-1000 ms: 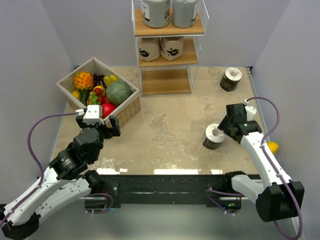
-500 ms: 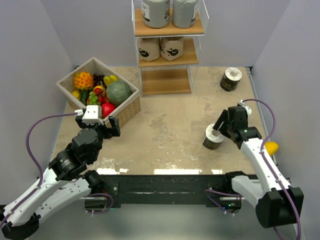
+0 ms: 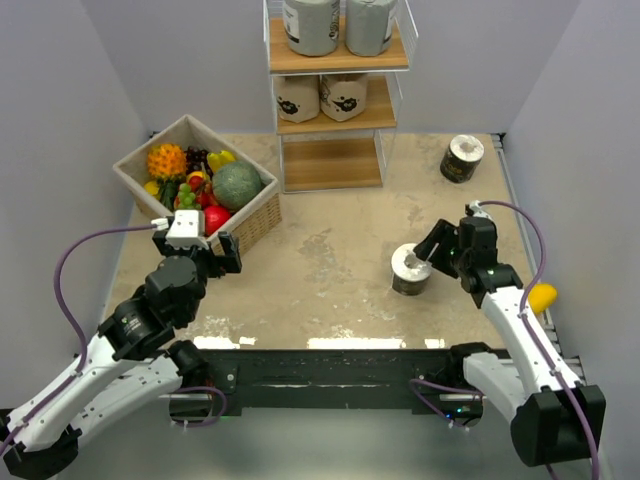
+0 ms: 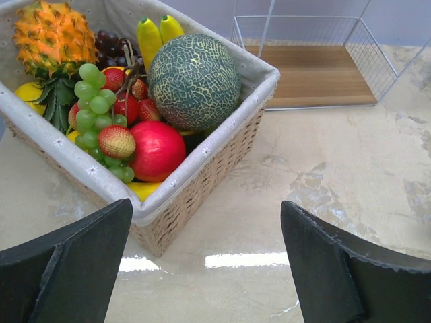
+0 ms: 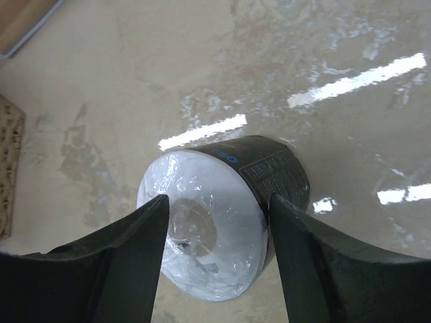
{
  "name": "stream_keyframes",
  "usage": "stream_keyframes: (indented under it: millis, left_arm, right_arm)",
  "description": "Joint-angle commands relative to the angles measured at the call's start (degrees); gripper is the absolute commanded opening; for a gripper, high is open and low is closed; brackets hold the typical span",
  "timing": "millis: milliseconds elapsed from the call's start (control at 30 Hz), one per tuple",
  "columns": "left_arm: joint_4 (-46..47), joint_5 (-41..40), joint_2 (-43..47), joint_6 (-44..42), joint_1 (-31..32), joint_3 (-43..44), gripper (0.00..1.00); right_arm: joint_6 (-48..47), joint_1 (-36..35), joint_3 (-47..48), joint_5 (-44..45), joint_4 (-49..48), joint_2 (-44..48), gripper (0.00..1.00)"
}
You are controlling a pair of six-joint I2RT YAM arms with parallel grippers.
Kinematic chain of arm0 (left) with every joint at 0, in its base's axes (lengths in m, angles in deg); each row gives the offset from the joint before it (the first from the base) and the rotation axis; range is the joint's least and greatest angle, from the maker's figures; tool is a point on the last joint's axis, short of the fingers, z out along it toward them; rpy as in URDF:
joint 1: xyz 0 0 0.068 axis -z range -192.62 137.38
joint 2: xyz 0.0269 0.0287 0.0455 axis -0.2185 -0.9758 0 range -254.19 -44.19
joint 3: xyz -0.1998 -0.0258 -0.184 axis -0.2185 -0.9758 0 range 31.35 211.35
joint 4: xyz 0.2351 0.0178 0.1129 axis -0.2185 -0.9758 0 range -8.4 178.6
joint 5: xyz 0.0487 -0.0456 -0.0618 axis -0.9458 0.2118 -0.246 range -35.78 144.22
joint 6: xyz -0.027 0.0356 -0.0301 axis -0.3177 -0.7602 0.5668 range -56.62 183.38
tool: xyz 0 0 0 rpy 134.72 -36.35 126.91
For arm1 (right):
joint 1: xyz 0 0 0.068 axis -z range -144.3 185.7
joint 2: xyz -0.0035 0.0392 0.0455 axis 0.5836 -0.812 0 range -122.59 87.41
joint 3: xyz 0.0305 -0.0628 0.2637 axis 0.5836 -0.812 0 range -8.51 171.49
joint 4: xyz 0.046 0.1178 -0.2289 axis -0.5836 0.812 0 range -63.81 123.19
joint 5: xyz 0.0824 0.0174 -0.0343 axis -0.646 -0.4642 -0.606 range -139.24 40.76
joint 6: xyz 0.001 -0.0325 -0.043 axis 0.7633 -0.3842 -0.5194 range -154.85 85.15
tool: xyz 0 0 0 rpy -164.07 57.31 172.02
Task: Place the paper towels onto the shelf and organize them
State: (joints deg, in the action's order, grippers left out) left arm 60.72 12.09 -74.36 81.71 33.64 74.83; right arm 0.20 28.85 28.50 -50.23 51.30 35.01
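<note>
A dark-wrapped paper towel roll (image 3: 409, 271) with a pale top stands on the table right of centre. My right gripper (image 3: 421, 260) is shut on it, one finger at its top (image 5: 202, 229) and the other at its side. A second dark roll (image 3: 462, 158) stands at the back right. The shelf (image 3: 331, 165) holds two grey rolls (image 3: 311, 25) on its top board and two tan printed rolls (image 3: 299, 98) on the middle board. Its bottom board (image 4: 316, 74) is bare. My left gripper (image 3: 196, 250) hangs open by the basket's near corner, with nothing between its fingers (image 4: 81, 256).
A wicker fruit basket (image 3: 252, 216) full of fruit stands at the back left, close in front of my left gripper (image 4: 207, 208). A yellow mango (image 3: 541, 297) lies at the table's right edge beside the right arm. Grey walls close in both sides.
My right gripper has closed on the dark roll and shifted it a little to the left. The left arm has not moved.
</note>
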Motion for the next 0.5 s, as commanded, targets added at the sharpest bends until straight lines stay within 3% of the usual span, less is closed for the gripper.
stream_keyframes:
  millis: [0,300,467]
  left_arm:
    - [2.3,-0.15,-0.59,-1.1,-0.03,0.37,0.96]
    - [2.13,0.29,-1.73,-1.01,-0.03,0.37,0.96]
    - [1.95,0.21,-2.17,-0.92,0.06,0.37,0.95]
  right_arm:
    - [5.01,-2.36,-0.89,-8.5,-7.34,2.39,0.64]
    - [17.15,-18.7,-0.89,-7.0,-19.38,-2.53,0.63]
    - [14.45,-19.52,2.71,-3.32,-13.7,-3.94,0.66]
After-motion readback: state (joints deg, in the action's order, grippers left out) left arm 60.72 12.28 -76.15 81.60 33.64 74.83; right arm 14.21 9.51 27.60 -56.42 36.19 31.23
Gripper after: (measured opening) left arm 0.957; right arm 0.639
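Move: The paper towel roll I am shoving stands just off my right fingertips, its middle about 4 cm to the left, 3 cm ahead and 7 cm below. From my right hand, the other dark roll is some 33 cm ahead and 16 cm right, and the lowest shelf board is about 38 cm ahead and 23 cm left. For my left hand, the roll I am shoving lies roughly 45 cm right, 7 cm ahead and 21 cm down. I sweep my right hand about 13 cm to the left, fingers still parted without gripping, driving the near roll sideways across the table. My hand rises some 3 cm along the way, and my wrist rolls its left side up and turns counter-clockwise, each by roughly 15 degrees, as the sweep slows. ##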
